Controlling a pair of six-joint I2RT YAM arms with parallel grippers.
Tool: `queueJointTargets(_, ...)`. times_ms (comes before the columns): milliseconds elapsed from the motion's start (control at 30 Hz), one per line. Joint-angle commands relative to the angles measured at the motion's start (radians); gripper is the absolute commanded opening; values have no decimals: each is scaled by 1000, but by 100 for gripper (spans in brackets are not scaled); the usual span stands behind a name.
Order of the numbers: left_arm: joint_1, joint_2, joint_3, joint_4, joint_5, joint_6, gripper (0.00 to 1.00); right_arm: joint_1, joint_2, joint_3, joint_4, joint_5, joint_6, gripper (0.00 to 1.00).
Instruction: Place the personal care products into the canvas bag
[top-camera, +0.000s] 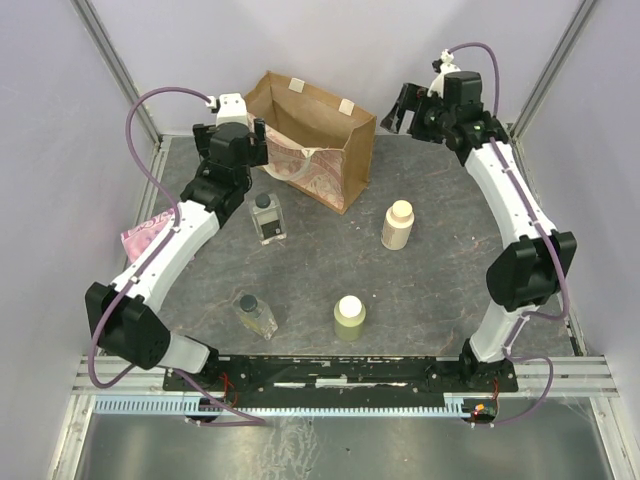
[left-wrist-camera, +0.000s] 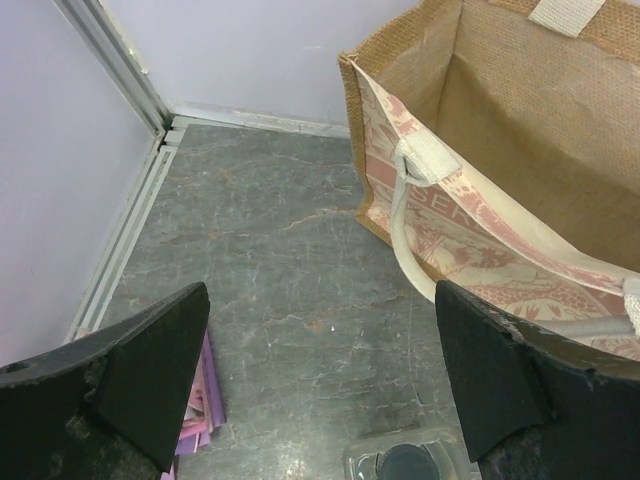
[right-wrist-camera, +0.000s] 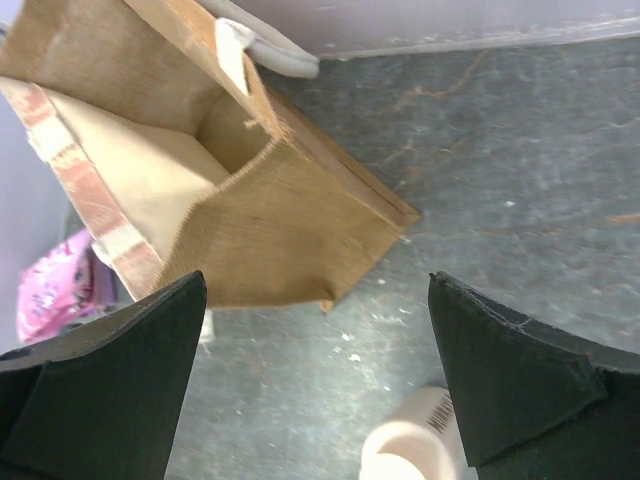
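The canvas bag stands open at the back middle, also in the left wrist view and right wrist view. Two clear squarish bottles with dark caps stand on the table: one near the bag, its cap at the bottom of the left wrist view, one at the front left. The cream cylindrical bottle shows in the right wrist view. The pale yellow-green bottle stands front centre. My left gripper is open and empty left of the bag. My right gripper is open and empty right of the bag.
A flat pink packet lies at the table's left edge, also in the left wrist view and right wrist view. Metal frame posts and pale walls enclose the dark table.
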Motion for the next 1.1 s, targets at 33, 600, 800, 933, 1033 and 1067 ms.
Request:
queueJointTargets(33,-1,35,60,43,6,28,100,56,68,81,173,20,210,100)
queueJointTargets(600,12,66,50,70,-24,54,100,176,354,349,38,195,229,71)
queueJointTargets(800,15,80,71,64,-9,51,100,175,285,312,-75,269,115,28)
queueJointTargets(933,15,94,95,48,7,58,100,153,230,284,-164,285,90,14)
queueJointTargets(1033,16,99,110,45,20,70,100,113,235,339,-299,234,87,2)
queueJointTargets(1067,16,101,115,44,28,75,100,99,239,359,-340,224,76,0)
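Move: The canvas bag's right rim, close to its far corner, is about 5 cm ahead of the right hand, 8 cm to its left and 7 cm lower. The middle of the bag's opening lies some 8 cm ahead and 22 cm left, at about rim height. The white bottle stands roughly 15 cm straight back and 25 cm below. From the left hand that rim is about 11 cm ahead, 30 cm right and 8 cm down. Swing the open right gripper left about 11 cm and forward 6 cm, sinking as it nears the bag's right rim. Over the rim, shut the fingers to pinch the side wall's top edge while drawing back to the right about 5 cm and towards the base, the fingers tipping down some 10 degrees. Ease the open left gripper forward about 2 cm. ##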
